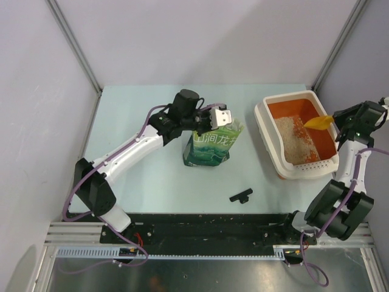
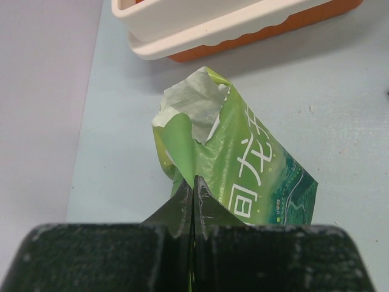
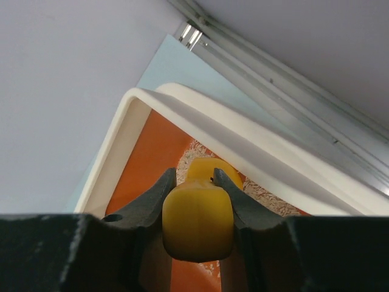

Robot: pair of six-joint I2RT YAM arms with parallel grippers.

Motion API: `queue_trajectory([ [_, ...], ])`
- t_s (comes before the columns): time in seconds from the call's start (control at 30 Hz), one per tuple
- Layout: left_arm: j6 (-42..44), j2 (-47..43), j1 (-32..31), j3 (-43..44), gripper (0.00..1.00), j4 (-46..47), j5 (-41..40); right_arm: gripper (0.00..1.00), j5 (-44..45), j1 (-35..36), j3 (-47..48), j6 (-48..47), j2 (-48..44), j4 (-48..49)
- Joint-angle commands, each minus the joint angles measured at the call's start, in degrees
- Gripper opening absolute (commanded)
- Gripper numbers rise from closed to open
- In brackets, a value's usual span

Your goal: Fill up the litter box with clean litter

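The litter box [image 1: 265, 125], a white tray with an orange inside, sits at the right of the table. Pale beige clean litter [image 1: 295, 141] lies in a patch along its floor. My right gripper [image 1: 339, 121] hangs over the box's far right rim, shut on the handle of a yellow-orange scoop [image 1: 319, 121]. In the right wrist view the scoop handle [image 3: 197, 222] fills the gap between the fingers, above the litter [image 3: 189, 152] and the rim [image 3: 200, 118]. My left gripper [image 1: 216, 117] is shut on the torn top of the upright green bag [image 1: 209, 146]; its jaws pinch the bag's film [image 2: 243, 152].
A small black clip-like piece [image 1: 241, 196] lies on the table near the front middle. Grey walls and metal posts [image 1: 73, 42] close in the back and sides. A black rail [image 1: 213, 228] runs along the near edge.
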Motion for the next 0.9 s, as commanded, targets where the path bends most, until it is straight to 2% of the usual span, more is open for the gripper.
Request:
queue_trajectory([
  [0.0, -0.95, -2.64, -0.8, -0.65, 0.0, 1.78, 4.08, 0.0, 4.39, -0.49, 1.26, -6.4, -6.49, -0.69],
  [0.1, -1.22, -2.64, -0.8, -0.92, 0.0, 1.87, 4.96, 0.0, 3.87, 0.74, 0.64, -11.05, -8.43, -0.61],
  [0.17, -1.74, -2.73, -0.89, -0.92, 0.0, 1.95, 5.05, 0.0, -1.9, 2.67, 0.55, -14.05, -9.91, 0.61],
  [0.2, -1.92, -2.99, -0.8, -0.92, 0.0, 1.95, 4.97, 0.0, -5.76, 3.72, 0.64, -15.72, -10.53, 3.49],
  [0.23, -2.09, -3.17, -0.8, -0.92, 0.0, 1.87, 4.79, 0.0, -13.46, 6.08, 0.64, -18.52, -11.15, 5.18],
  [0.3, -2.01, -3.61, -0.8, -1.27, 0.0, 1.87, 4.44, 0.0, -20.71, 9.17, 1.16, -19.16, -12.03, 9.14],
  [0.33, -2.09, -3.87, -0.8, -1.27, 0.0, 1.87, 4.26, 0.0, -27.36, 10.84, 2.04, -19.95, -11.86, 10.63],
  [0.43, -2.45, -4.66, -0.8, -1.27, 0.0, 1.87, 2.95, 0.0, -35.83, 19.0, 4.76, -22.93, -11.16, 10.03],
  [0.57, -3.06, -5.28, -0.72, -1.01, 0.0, 1.95, 0.93, 0.0, -39.28, 29.54, 8.37, -26.27, -9.14, 5.47],
  [0.7, -3.32, -5.72, -0.72, -1.09, 0.0, 2.04, -0.13, 0.0, -40.16, 35.97, 11.36, -31.28, -6.15, 2.48],
  [0.83, -3.5, -6.25, -0.63, -1.27, 0.0, 2.04, -1.1, 0.0, -40.61, 39.32, 15.57, -34.46, -2.55, -3.57],
  [0.87, -3.5, -6.33, -0.63, -1.44, 0.0, 2.04, -1.45, 0.0, -40.35, 39.85, 16.36, -37.85, -2.11, -4.99],
])
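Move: The right hand, gripping the scoop by its handle, is near the right side of the litter box. Its goal, the mouth of the litter bag, lies about 43 cm to its left, some 5 cm back and 2 cm lower. The litter box's middle is roughly 7 cm ahead, 10 cm left and 19 cm below; a black clip lies 19 cm back, 35 cm left and 24 cm down. The mouth sits about 7 cm right of the left hand, 2 cm ahead and 2 cm down. Still gripping the yellow scoop's handle, the right hand lifts off to its upper left, away from the litter box: first up with a slight draw back, then a fast sweep of about 35 cm left to the bag's mouth, ending 13 cm higher. It swings counter-clockwise some 80 degrees on the way, so the scoop points at the bag. The left hand keeps the rim pinched shut in its fingers. ##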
